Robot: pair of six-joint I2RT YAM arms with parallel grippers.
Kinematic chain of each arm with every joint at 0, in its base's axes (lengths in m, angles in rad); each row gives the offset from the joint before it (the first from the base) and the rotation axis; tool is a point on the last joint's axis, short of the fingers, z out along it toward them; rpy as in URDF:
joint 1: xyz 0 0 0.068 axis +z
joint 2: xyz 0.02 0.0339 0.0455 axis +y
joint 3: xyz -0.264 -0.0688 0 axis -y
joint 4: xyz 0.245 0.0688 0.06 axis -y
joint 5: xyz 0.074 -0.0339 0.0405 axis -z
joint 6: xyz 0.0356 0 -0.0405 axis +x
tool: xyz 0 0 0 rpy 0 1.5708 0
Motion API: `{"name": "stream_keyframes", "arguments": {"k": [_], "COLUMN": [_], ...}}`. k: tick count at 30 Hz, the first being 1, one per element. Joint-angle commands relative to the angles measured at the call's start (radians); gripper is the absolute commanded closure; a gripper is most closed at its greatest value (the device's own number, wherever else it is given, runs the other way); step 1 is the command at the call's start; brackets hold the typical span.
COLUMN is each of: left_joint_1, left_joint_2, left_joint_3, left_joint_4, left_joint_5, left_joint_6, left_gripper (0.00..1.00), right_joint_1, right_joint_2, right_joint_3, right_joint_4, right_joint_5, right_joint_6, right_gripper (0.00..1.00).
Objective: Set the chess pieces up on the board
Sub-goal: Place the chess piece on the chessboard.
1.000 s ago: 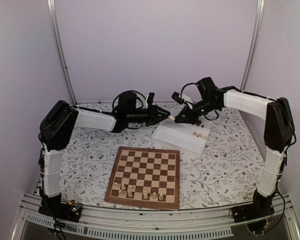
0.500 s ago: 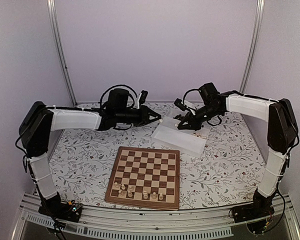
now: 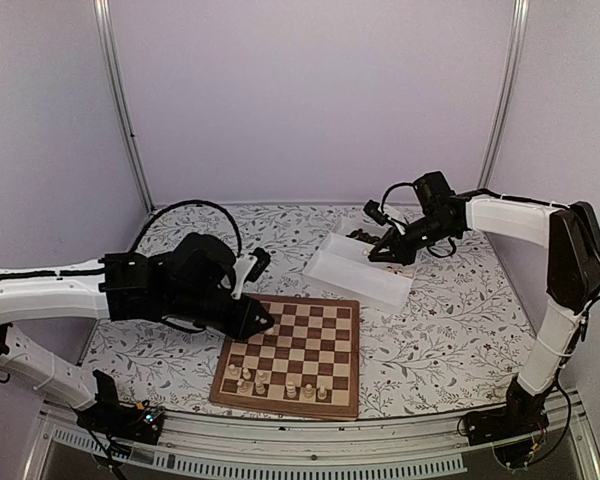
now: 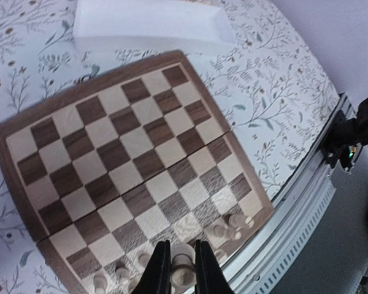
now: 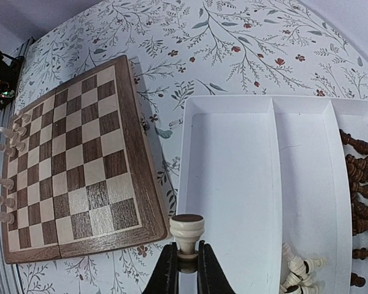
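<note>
The board lies at the table's near middle, with several cream pieces in its near rows. My left gripper hovers over the board's left edge, shut on a cream piece seen base-up above the near rows. My right gripper is over the white tray, shut on another cream piece, its base pointing out. Dark pieces lie in the tray's far compartment and a few cream ones in its middle one. The board also shows in the right wrist view.
The white three-compartment tray stands just behind the board on the floral tablecloth. The table's metal front rail runs along the near edge. Frame posts rise at the back corners.
My left arm has swung from beside the tray down and toward the board's left edge. My right gripper has moved slightly right and down over the tray.
</note>
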Motion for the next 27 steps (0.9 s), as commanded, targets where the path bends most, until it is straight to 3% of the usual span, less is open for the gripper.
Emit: {"name": "stream_keyframes", "arguments": {"k": [1, 12, 27], "left_joint_1": [-0.106, -0.257, -0.288], "left_joint_2": [-0.124, -0.212, -0.179], "left_joint_3": [-0.108, -0.288, -0.36], "left_joint_4": [-0.226, -0.257, -0.19], "left_joint_5": [-0.188, -0.344, -0.344], "left_joint_6": [-0.171, -0.36, -0.407], "left_gripper": [0.98, 0.98, 0.97], "right_joint_1": [0.0, 0.0, 0.001], "right_joint_2": [-0.03, -0.033, -0.024], "right_joint_3": [-0.021, -0.033, -0.037], "right_joint_4": [0.034, 0.036, 0.04], "right_joint_5": [-0.01, -0.004, 0.01], "right_joint_6": [-0.015, -0.03, -0.031], "right_gripper": [0.99, 0.99, 0.98]}}
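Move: The left gripper already holds a white chess piece. The empty near-left corner square of the board lies about 4 cm back, 9 cm to its left and some 16 cm below. One pawn stands 4 cm farther out than that square; the knight is 4 cm to the square's right, level with it, with another pawn just beyond the knight. From the right gripper the corner square is roughly 22 cm back, 32 cm left and 12 cm below. Bring the left gripper down and left about 10 cm each way, drawing it back some 7 cm, so the held piece comes over the frame at the board's near-left corner. Make most of the backward and leftward travel early, then ease to a nearly straight, slowing descent. Turn the wrist about 20 degrees, fingers steeper and swinging counter-clockwise, keeping the grip shut on the piece. ##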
